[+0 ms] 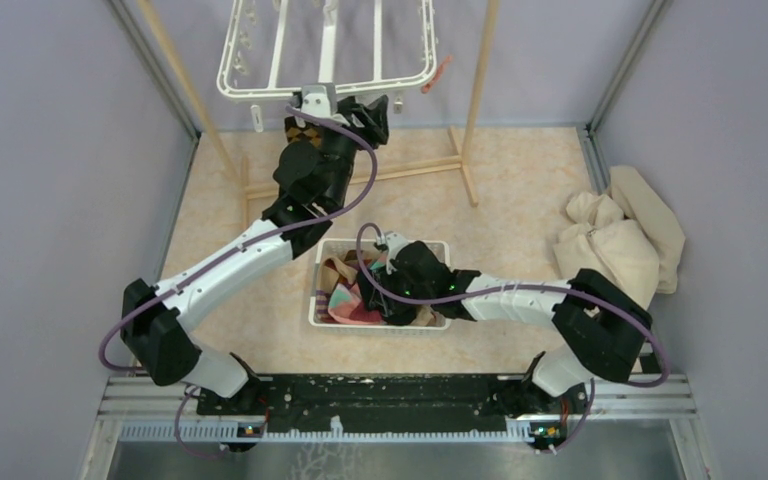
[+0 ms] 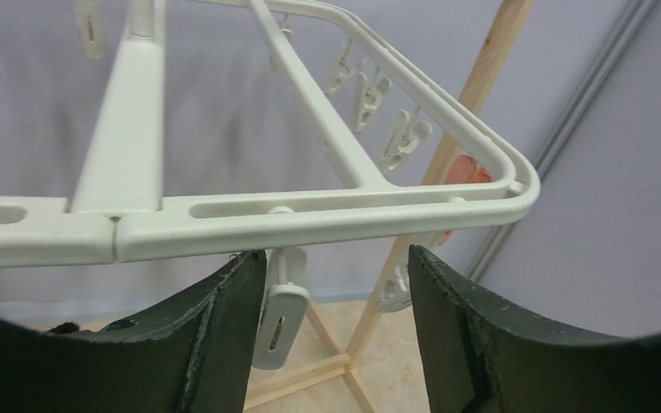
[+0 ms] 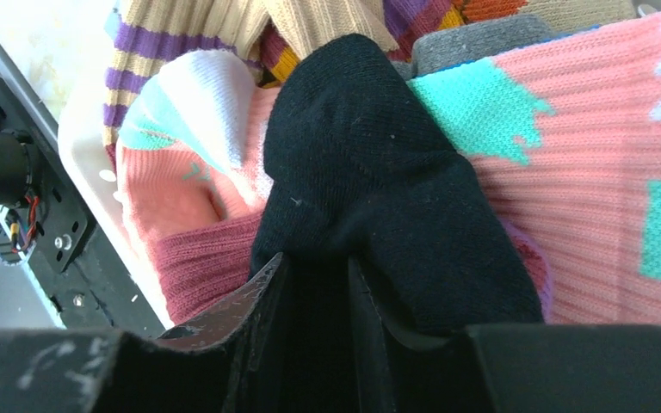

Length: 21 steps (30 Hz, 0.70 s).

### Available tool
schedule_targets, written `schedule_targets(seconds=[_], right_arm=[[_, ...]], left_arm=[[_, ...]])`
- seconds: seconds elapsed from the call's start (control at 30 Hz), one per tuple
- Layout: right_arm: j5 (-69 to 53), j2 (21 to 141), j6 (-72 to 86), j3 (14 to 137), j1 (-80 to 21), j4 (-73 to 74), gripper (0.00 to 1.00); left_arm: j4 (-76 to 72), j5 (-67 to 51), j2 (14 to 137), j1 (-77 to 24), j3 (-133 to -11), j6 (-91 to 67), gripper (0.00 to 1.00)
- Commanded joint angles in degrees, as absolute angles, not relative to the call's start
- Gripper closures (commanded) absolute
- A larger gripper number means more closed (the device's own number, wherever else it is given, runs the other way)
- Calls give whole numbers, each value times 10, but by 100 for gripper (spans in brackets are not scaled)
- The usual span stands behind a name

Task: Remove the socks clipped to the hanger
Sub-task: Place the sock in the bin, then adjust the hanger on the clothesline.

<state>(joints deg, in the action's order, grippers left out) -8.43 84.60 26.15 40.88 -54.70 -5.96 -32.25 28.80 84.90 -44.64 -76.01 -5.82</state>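
Note:
The white hanger (image 1: 325, 60) hangs at the back, its front rim (image 2: 310, 219) just above my left gripper (image 2: 334, 258). That gripper (image 1: 373, 113) is open; an empty clip (image 2: 280, 323) dangles between its fingers, close to the left one. A reddish sock (image 1: 438, 75) hangs at the hanger's right corner (image 2: 469, 172). A brown patterned sock (image 1: 300, 130) shows under the front rim by the left wrist. My right gripper (image 1: 392, 275) is down in the basket, its jaws (image 3: 317, 258) opening on a black sock (image 3: 361, 155) lying on a pink-and-mint sock (image 3: 585, 155).
The white slotted basket (image 1: 318, 300) at mid-table holds several socks, including a maroon one (image 3: 206, 258) and a purple-striped one (image 3: 189, 34). The wooden rack's poles (image 1: 480, 90) and floor bars (image 1: 400, 172) stand under the hanger. A beige cloth heap (image 1: 620, 240) lies at right.

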Motion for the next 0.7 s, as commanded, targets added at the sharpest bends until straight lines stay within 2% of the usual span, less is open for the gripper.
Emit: schedule_targets(seconds=[0.0,0.2,0.5,0.53,0.57,0.63,0.67], right_arm=[[-89,799,259,415,-557,-33,65],[-76,720,254,433,-557,14,55],[-36,626,244,457,-557,89,43],[-34,619,245,457,-557,92,41],[-33,615,244,457,-557,94,40],[-32,611,243,459,-557,97,39],[-32,611,243,461,-557,99,39]], left_arm=[[-316,201,829,-450,-762,-48,31],[-302,128,825,-450,-759,-47,30],[-195,100,767,-450,-766,-54,27],[-186,98,756,-450,-760,-55,26],[-179,96,744,-450,-753,-55,14],[-160,97,724,-450,-744,-54,3],[-154,98,715,-450,-739,-52,1]])
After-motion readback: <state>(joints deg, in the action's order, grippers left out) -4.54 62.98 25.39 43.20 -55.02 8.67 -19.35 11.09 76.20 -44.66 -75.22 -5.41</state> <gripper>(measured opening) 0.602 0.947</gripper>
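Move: My right hand is down in the bin with its fingers in the black sock, whose middle is about 1 cm ahead, 2 cm left and 3 cm below. The pink-and-mint sock lies some 5 cm left and 2 cm ahead, also 3 cm below. From my left hand the hanging patterned sock is roughly 11 cm left, 2 cm ahead and 12 cm below; an empty clip hangs 2 cm ahead and 2 cm left, level with my fingers. I let go of the black sock, opening my right fingers further as I lift the hand about 10 cm straight out of the bin, easing a little to the right. Meanwhile my left hand slides some 3 cm right, then backs about 5 cm away from the hanger's front bar, turning roughly 15 degrees clockwise and spreading its fingers wide at the end. ##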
